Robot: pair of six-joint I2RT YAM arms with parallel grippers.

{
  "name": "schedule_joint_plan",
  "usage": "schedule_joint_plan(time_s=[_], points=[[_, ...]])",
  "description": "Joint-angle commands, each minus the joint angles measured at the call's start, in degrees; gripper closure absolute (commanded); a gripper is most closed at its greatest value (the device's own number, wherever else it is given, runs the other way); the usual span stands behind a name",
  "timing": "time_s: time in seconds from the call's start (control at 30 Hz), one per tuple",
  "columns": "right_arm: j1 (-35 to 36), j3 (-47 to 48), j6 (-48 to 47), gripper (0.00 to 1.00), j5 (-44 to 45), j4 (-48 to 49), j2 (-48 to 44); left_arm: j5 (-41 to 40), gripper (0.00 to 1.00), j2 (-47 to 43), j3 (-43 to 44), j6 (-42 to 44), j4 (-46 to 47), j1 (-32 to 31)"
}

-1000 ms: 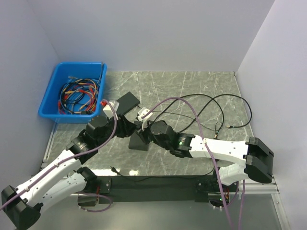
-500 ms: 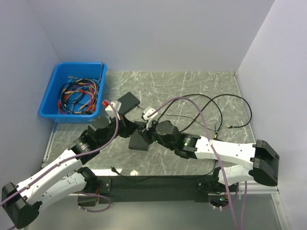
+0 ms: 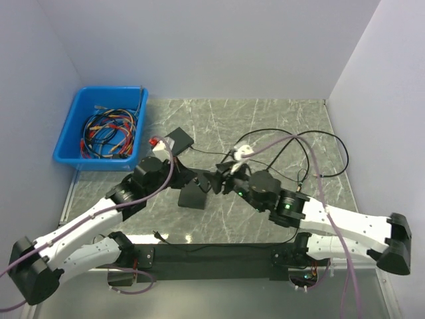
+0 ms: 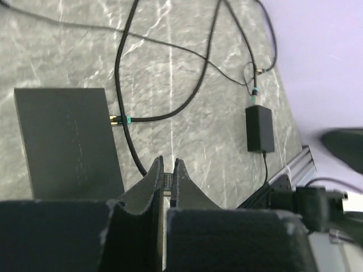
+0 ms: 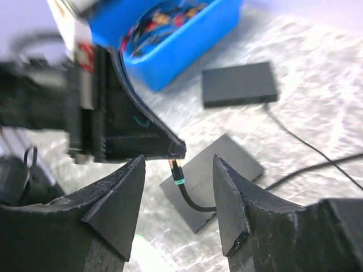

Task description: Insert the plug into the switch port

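Note:
The plug [image 5: 177,171], gold-tipped with a teal band on a black cable [image 5: 195,204], sticks out of my left gripper [image 4: 168,164], which is shut on it; a sliver of it shows between the fingers [image 4: 168,180]. My right gripper [image 5: 180,162] stands open to the right of the plug without touching it, and its fingers [image 5: 127,190] are spread wide. In the top view both grippers [image 3: 197,176] [image 3: 220,181] meet above a flat black box [image 3: 192,196]. The switch [image 3: 179,140] lies beneath them, with another teal-banded plug [image 4: 121,119] in its edge. Its free port is not visible.
A blue bin [image 3: 73,136] of coloured cables stands at the back left. Loose black cables [image 3: 292,143] loop over the marble table on the right. A small black adapter [image 4: 259,128] lies near the metal rail [image 4: 292,170] at the table's front edge.
My left gripper has shut on the plug. My right gripper has opened, let go of it and drawn back to the right.

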Motion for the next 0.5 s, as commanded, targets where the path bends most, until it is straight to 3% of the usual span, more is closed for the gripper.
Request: schedule_joint_plan(time_s=[0.0, 0.2, 0.33, 0.47], points=[[-0.4, -2.4, 1.6, 0.42, 11.4, -1.6, -6.9, -2.7, 0.99, 4.9, 3.6, -6.5, 3.1, 0.2], [-1.6, -4.2, 2.3, 0.41, 22.1, -9.6, -16.0, 6.6, 0.99, 19.5, 7.7, -15.5, 19.6, 0.2], [-3.2, -2.3, 4.2, 0.41, 31.5, -15.9, -19.4, 17.3, 0.99, 28.7, 11.2, -21.3, 42.9, 0.7], [-3.5, -1.6, 3.3, 0.42, 33.0, -18.6, -23.8, 23.9, 0.99, 36.1, 14.4, -28.5, 55.7, 0.7]])
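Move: The left hand, already gripping a plug, has the flat black switch nearly below: about 5 cm ahead, 1 cm left and 20 cm down. A second plug sits at the switch's right edge, some 7 cm ahead and 6 cm right of the hand; the far black box is 22 cm ahead and 7 cm left, the small black box 5 cm ahead and 37 cm right. From the open right hand the switch lies about 8 cm ahead, 5 cm left and 27 cm down. Rightward and forward, the left hand swings its plug away from the switch over bare table, about 12 cm right and 6 cm out, dipping slightly before rising; it keeps its grip while its left side rolls down some 25 degrees. The right hand, fingers still open, sweeps quickly right ahead of it, turning clockwise. ##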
